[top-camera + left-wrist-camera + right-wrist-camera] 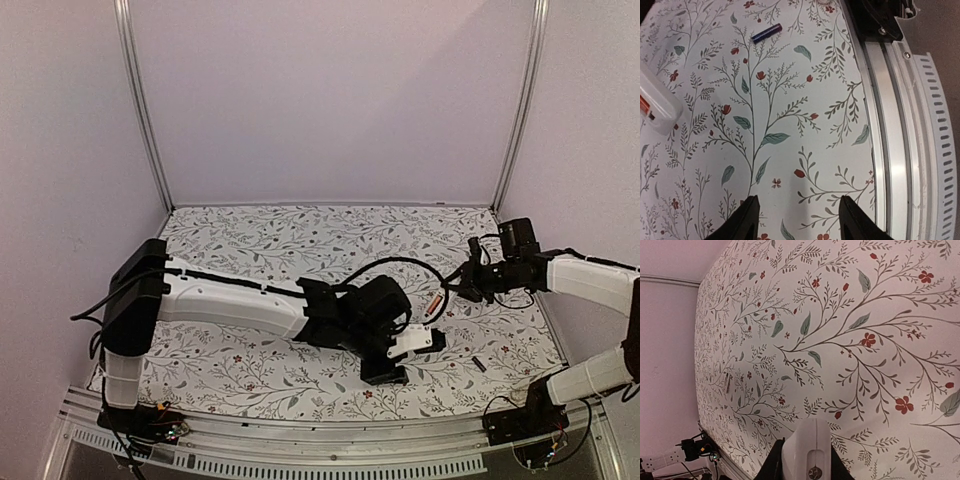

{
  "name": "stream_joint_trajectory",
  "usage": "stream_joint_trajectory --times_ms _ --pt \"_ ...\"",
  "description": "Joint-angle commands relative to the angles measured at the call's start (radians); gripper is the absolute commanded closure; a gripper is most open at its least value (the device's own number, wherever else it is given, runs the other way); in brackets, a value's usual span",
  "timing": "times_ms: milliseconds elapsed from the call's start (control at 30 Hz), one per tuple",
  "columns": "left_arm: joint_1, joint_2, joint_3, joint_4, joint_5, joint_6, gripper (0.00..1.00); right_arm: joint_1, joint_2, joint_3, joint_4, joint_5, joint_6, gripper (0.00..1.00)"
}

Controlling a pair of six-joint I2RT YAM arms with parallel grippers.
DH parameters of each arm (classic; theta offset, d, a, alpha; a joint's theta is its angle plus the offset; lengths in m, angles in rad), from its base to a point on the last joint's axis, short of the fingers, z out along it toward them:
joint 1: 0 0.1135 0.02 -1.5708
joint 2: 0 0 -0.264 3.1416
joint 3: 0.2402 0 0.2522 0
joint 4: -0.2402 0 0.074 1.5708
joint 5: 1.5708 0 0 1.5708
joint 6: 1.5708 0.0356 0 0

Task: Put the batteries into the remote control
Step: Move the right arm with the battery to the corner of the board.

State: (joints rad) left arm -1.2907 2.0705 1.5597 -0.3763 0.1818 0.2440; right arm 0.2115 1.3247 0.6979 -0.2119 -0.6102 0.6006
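The dark battery (766, 33) lies on the flowered cloth ahead of my left gripper (800, 220), which is open and holds nothing. From above, this battery (480, 365) lies to the right of the left gripper (388, 368). One end of the white remote control (657, 107) shows at the left edge of the left wrist view, with an orange-red patch in it. From above, the remote (436, 305) lies between the two grippers. My right gripper (806, 456) is shut on a small white plastic piece (807, 437) with a centre line and a screw. The right gripper (468, 283) hovers at mid right.
The aluminium rail (900, 150) of the table's near edge runs just right of the left gripper. The right arm's base (520, 425) stands beyond the dark battery. Pale walls close in the left, back and right sides. A thin pale sliver (727, 385) lies far off on the cloth.
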Motion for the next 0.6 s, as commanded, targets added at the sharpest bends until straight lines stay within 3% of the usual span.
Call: stream_joint_trajectory --times_ms 0,167,467,567 --pt "-0.005 0.037 0.031 0.024 0.026 0.037 0.45 0.002 -0.193 0.049 -0.432 0.350 -0.210 1.00" --pt "-0.001 0.002 -0.039 0.091 0.012 0.004 0.45 0.003 -0.400 0.069 -0.543 0.634 -0.195 1.00" --pt "0.016 -0.040 -0.114 0.172 -0.007 -0.014 0.45 0.113 -0.344 0.165 -0.725 1.100 -0.082 1.00" --pt "0.017 -0.057 -0.126 0.194 -0.001 -0.007 0.45 0.129 -0.269 0.173 -0.740 1.189 -0.068 1.00"
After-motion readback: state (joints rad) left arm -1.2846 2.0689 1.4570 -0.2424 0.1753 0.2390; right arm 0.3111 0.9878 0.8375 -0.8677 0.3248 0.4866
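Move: The right hand holds the remote; the board's right edge lies about 24 cm to this hand's right, level with it in reach and some 12 cm below. A loose battery is on the board roughly 11 cm back, 7 cm right and 11 cm below. From the empty left hand that stretch of edge is some 18 cm ahead and 37 cm right, the battery 6 cm ahead and 20 cm right, both about 9 cm below. Keeping its pinch on one end of the remote, the right hand sweeps about 14 cm right towards the board's right edge, drawing back some 5 cm and rising about as much early on. Its wrist rolls nearly 50 degrees, left side dipping, with a clockwise turn, until the fingers point steeply down. The left hand sinks about 2 cm, fingers staying apart. ##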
